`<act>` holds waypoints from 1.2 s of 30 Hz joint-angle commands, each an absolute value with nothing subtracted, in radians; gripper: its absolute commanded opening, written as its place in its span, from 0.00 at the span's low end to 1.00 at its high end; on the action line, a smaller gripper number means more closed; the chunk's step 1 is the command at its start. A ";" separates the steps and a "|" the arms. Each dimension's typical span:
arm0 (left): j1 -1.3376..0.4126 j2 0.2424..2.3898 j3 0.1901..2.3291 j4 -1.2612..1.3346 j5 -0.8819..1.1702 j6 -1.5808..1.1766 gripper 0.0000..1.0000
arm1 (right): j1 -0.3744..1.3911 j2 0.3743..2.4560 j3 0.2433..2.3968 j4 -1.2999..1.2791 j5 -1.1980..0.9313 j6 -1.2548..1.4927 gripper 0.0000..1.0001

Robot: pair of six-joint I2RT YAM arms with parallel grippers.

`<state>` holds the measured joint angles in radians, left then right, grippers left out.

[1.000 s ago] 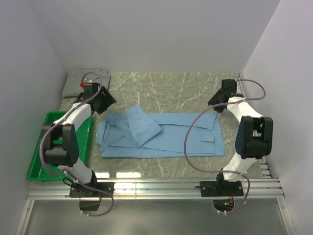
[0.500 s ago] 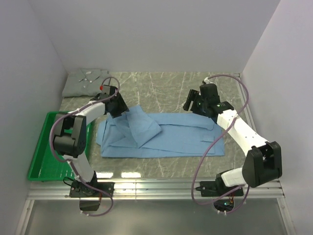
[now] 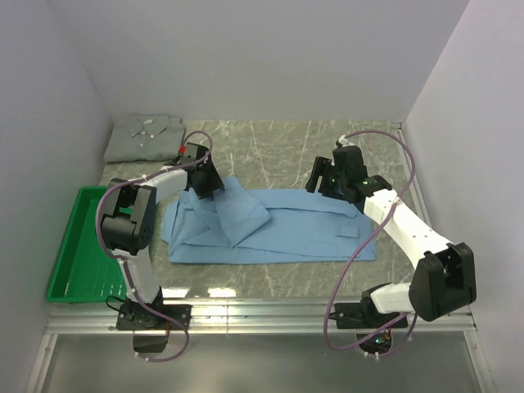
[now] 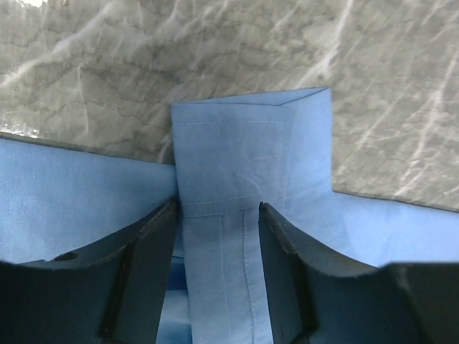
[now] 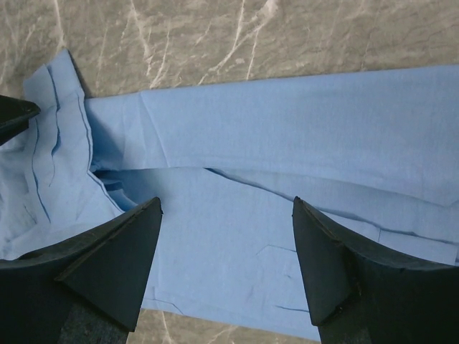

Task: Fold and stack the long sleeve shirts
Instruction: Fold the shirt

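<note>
The light blue long sleeve shirt (image 3: 278, 229) lies spread flat across the middle of the table, with one sleeve (image 3: 237, 211) folded over its left part. The pale grey-green shirt (image 3: 146, 137) sits folded at the back left corner. My left gripper (image 3: 210, 182) is low over the folded sleeve's cuff (image 4: 251, 143). In the left wrist view the left gripper (image 4: 216, 204) is open, its jaws astride the cuff strip. My right gripper (image 3: 322, 177) hovers over the blue shirt's far edge. In the right wrist view the right gripper (image 5: 226, 202) is wide open above the blue cloth (image 5: 287, 129), holding nothing.
A green plastic tray (image 3: 82, 237) lies at the left edge beside the left arm. White walls close in the table on the left, back and right. Marbled tabletop (image 3: 270, 147) shows behind the blue shirt.
The left gripper travelled right from beside the grey-green shirt to the blue sleeve cuff, its jaws narrowing. The right arm swung left to the shirt's far edge and its jaws widened.
</note>
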<state>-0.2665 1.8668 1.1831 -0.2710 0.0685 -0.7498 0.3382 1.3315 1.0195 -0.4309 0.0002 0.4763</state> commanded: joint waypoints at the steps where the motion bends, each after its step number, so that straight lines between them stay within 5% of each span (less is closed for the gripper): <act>1: -0.279 1.878 1.220 -0.296 0.025 -0.773 0.55 | 0.342 1.299 1.026 -0.420 0.018 0.456 0.80; 13: -0.287 1.873 1.209 -0.287 0.028 -0.779 0.52 | 0.345 1.295 1.015 -0.408 0.009 0.457 0.80; 22: -0.298 1.868 1.218 -0.265 0.038 -0.762 0.23 | 0.345 1.275 1.008 -0.407 0.020 0.437 0.80; 26: -0.299 1.844 1.203 -0.239 0.044 -0.750 0.00 | 0.345 1.272 1.005 -0.399 0.003 0.434 0.79; 36: -0.356 1.718 1.192 -0.192 0.064 -0.546 0.00 | 0.367 1.224 1.034 -0.354 -0.148 0.324 0.77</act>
<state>-0.3187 1.8198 1.1828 -0.2470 0.0395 -0.6651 0.3485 1.2720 1.0077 -0.4080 -0.0593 0.3962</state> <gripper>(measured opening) 0.013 0.771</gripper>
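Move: The sleeve's cuff lies almost under the left hand's half-open fingers, its middle about 2 cm ahead, 2 cm to the right and 1 cm below. The bend of that folded sleeve is some 15 cm to the right of this hand and 8 cm back, and the folded gray shirt roughly 19 cm left and 19 cm ahead. From the right hand, high over the blue shirt, the cuff is about 26 cm left, 8 cm ahead and 13 cm below. Down barely half a centimetre onto the cuff, the left hand stays there while its half-open fingers shut fully, pinching the cloth by the cuff's left side. It then draws up about 3 cm and 1.5 cm to the right with the cloth held, tipping slightly forward at the fingertips. Late on, the open, empty right hand starts up by about 2 cm. ##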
